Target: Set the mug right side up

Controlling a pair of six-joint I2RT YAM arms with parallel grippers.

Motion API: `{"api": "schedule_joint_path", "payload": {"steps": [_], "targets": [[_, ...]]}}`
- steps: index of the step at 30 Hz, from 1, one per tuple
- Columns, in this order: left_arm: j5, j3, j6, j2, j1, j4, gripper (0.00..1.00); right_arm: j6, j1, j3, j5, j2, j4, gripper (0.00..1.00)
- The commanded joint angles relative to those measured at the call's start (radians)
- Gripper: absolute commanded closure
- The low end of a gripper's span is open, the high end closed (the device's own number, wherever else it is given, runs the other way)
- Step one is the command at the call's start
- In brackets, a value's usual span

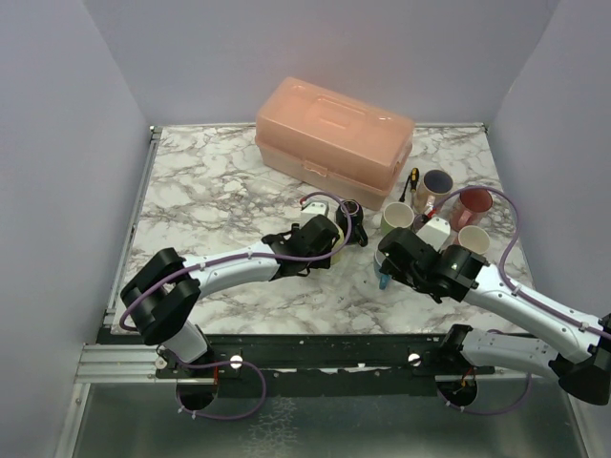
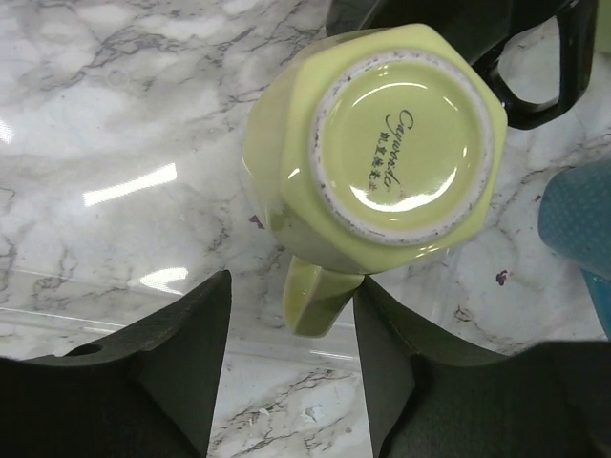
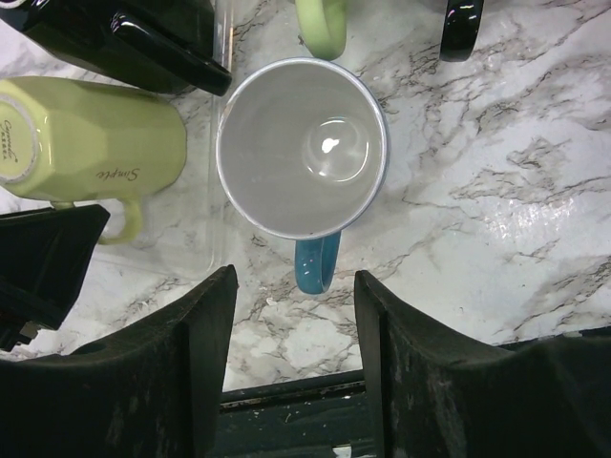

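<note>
A yellow-green mug [image 2: 401, 134] stands upside down on the marble table, its printed base facing the left wrist camera. It also shows in the right wrist view as the green mug [image 3: 95, 143] and in the top view as the mug [image 1: 336, 239]. My left gripper [image 2: 296, 286] is open around its handle [image 2: 320, 296], the right finger close against it and a gap on the left. A blue mug [image 3: 301, 148] stands upright, its white inside showing. My right gripper [image 3: 294, 277] is open just short of the blue handle [image 3: 315, 262].
A peach toolbox [image 1: 334, 138] stands at the back. Several mugs cluster at the right, among them a white one [image 1: 398, 216] and a red one [image 1: 474, 203]. A black mug [image 2: 535, 67] sits just beyond the green one. A clear sheet edge [image 3: 215, 191] lies on the table.
</note>
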Motion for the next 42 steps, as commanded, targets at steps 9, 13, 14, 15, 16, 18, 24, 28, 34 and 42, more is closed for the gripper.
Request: {"api": "schedule_joint_path", "payload": {"steps": [9,13,14,15,16,18,24,28,34,42], "targets": [[0.038,0.037,0.107,0.038,-0.001,0.013,0.59,0.013,0.002,0.015,0.022,-0.004,-0.002,0.44],[0.06,0.049,0.138,0.06,-0.002,0.023,0.63,0.011,0.001,0.019,0.018,0.007,-0.009,0.44],[0.061,0.051,0.144,0.065,-0.001,0.023,0.64,0.012,0.002,0.024,0.017,0.013,-0.015,0.44],[0.061,0.052,0.145,0.069,-0.001,0.024,0.65,0.013,0.002,0.028,0.017,0.018,-0.02,0.44],[0.062,0.051,0.145,0.071,-0.002,0.027,0.67,0.014,0.002,0.031,0.016,0.023,-0.022,0.44],[0.06,0.047,0.147,0.071,-0.001,0.034,0.75,0.014,0.001,0.036,0.015,0.029,-0.026,0.44],[0.042,0.039,0.164,0.053,-0.001,0.051,1.0,0.01,0.001,0.027,0.016,0.008,-0.004,0.44],[0.03,0.029,0.181,0.02,-0.002,0.067,1.0,0.0,0.002,0.02,0.015,-0.009,0.017,0.44],[0.007,0.027,0.218,-0.075,0.0,0.09,1.0,-0.035,0.002,0.005,-0.006,-0.054,0.086,0.44],[-0.052,0.087,0.301,-0.273,0.013,0.138,1.0,-0.143,0.002,-0.024,-0.055,-0.222,0.331,0.41]]}}
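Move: The upside-down yellow-green mug has its middle about 5 cm ahead of the left hand, 3 cm to its right and 2 cm lower, its handle already between the open fingers. The black mug stands some 7 cm farther out than that mug and 4 cm right of it; the upright blue mug is 12 cm right of it and 3 cm nearer. From the right hand the yellow-green mug lies about 8 cm ahead, 12 cm left and 9 cm below. The left fingers close on the yellow-green mug's handle and pinch it while the hand settles about 1 cm down and turns roughly 10 degrees clockwise; after a short hold it lifts the mug by some 6–7 cm, fingertips tilting up. The empty right hand, fingers still open, waits and then rises about 4 cm from above the blue mug, drifting left with its fingers tilting up. ##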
